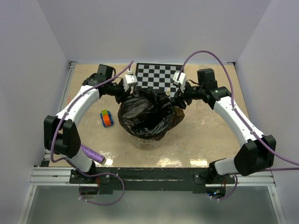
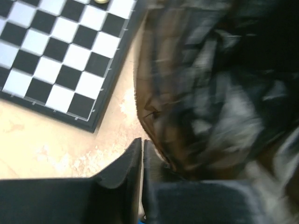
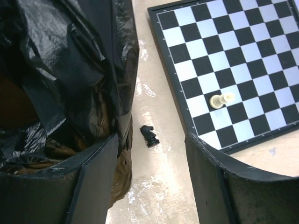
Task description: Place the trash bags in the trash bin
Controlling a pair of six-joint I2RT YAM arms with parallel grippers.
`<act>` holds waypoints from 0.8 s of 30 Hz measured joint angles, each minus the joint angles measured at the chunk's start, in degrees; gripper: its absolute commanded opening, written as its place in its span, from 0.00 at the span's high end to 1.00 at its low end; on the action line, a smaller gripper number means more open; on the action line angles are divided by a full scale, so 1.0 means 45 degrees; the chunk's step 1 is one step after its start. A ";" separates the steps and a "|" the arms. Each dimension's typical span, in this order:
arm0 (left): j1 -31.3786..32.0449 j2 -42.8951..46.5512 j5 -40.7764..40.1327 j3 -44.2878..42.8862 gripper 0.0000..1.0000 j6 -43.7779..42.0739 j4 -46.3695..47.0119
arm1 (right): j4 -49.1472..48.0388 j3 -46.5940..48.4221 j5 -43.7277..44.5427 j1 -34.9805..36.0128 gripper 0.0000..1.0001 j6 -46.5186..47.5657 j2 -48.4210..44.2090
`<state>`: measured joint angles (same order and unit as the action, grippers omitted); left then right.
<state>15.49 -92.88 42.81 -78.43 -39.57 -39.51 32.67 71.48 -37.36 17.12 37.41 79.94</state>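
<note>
A glossy black trash bag is draped over the trash bin, whose cream wall shows only below the film. My left gripper is at the bag's back left edge. In the left wrist view it is shut, and the blurred bag lies against the outer side of one finger, with no film visible between the tips. My right gripper is at the bag's back right. It is open, one finger touching the bag.
A chessboard lies behind the bin, with a white piece standing on it. A black knight lies on the table between my right fingers. A coloured toy car sits left of the bin. A purple roll lies near the left arm's base.
</note>
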 measured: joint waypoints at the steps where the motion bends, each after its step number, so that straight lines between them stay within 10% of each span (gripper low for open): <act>1: -0.0165 0.0000 0.0010 0.0005 0.68 0.0131 0.0097 | -0.0063 0.0000 0.0121 0.0005 0.36 -0.0049 -0.0015; 7: -0.3021 -0.0359 0.1530 -0.1608 0.28 0.2589 0.1263 | -0.0126 0.0010 0.0763 0.0000 0.36 -0.0335 -0.0219; 15: -0.3011 -0.0520 0.4969 -0.1651 0.23 0.7431 0.5017 | -0.0121 0.0160 0.1083 0.0000 0.36 -0.0656 -0.0301; 24: -0.1137 -0.1540 0.5207 -0.1860 0.25 0.8199 0.5683 | -0.0078 0.0253 0.1088 0.0000 0.36 -0.0894 -0.0301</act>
<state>10.37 -99.81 66.24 -86.80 -2.68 -13.93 32.32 72.62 -32.47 17.12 33.39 78.59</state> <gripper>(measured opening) 0.761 0.644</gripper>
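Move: At about 12 cm to the left hand's right and 6 cm nearer the base is the middle of the trash bag, hanging in the trash bin some 5 cm lower; the shut fingers are at its left rim. From the same hand the toy car lies about 9 cm left and 3 cm back, the chessboard about 19 cm ahead and 20 cm right, both some 17 cm below. From the right hand the bag's middle is about 15 cm left, 5 cm back and 8 cm below. Rising off the bag's left rim, the left hand swings forward and out to its left, about 8 cm each way, opening from shut to roughly three quarters, then sweeps some 11 cm back to the right and slightly towards the base. It ends about 10 cm higher near the bag's far-left edge, fingers tilted some 30 degrees nearer level. The right hand barely shifts, its half-open fingers staying by the far-right rim. ##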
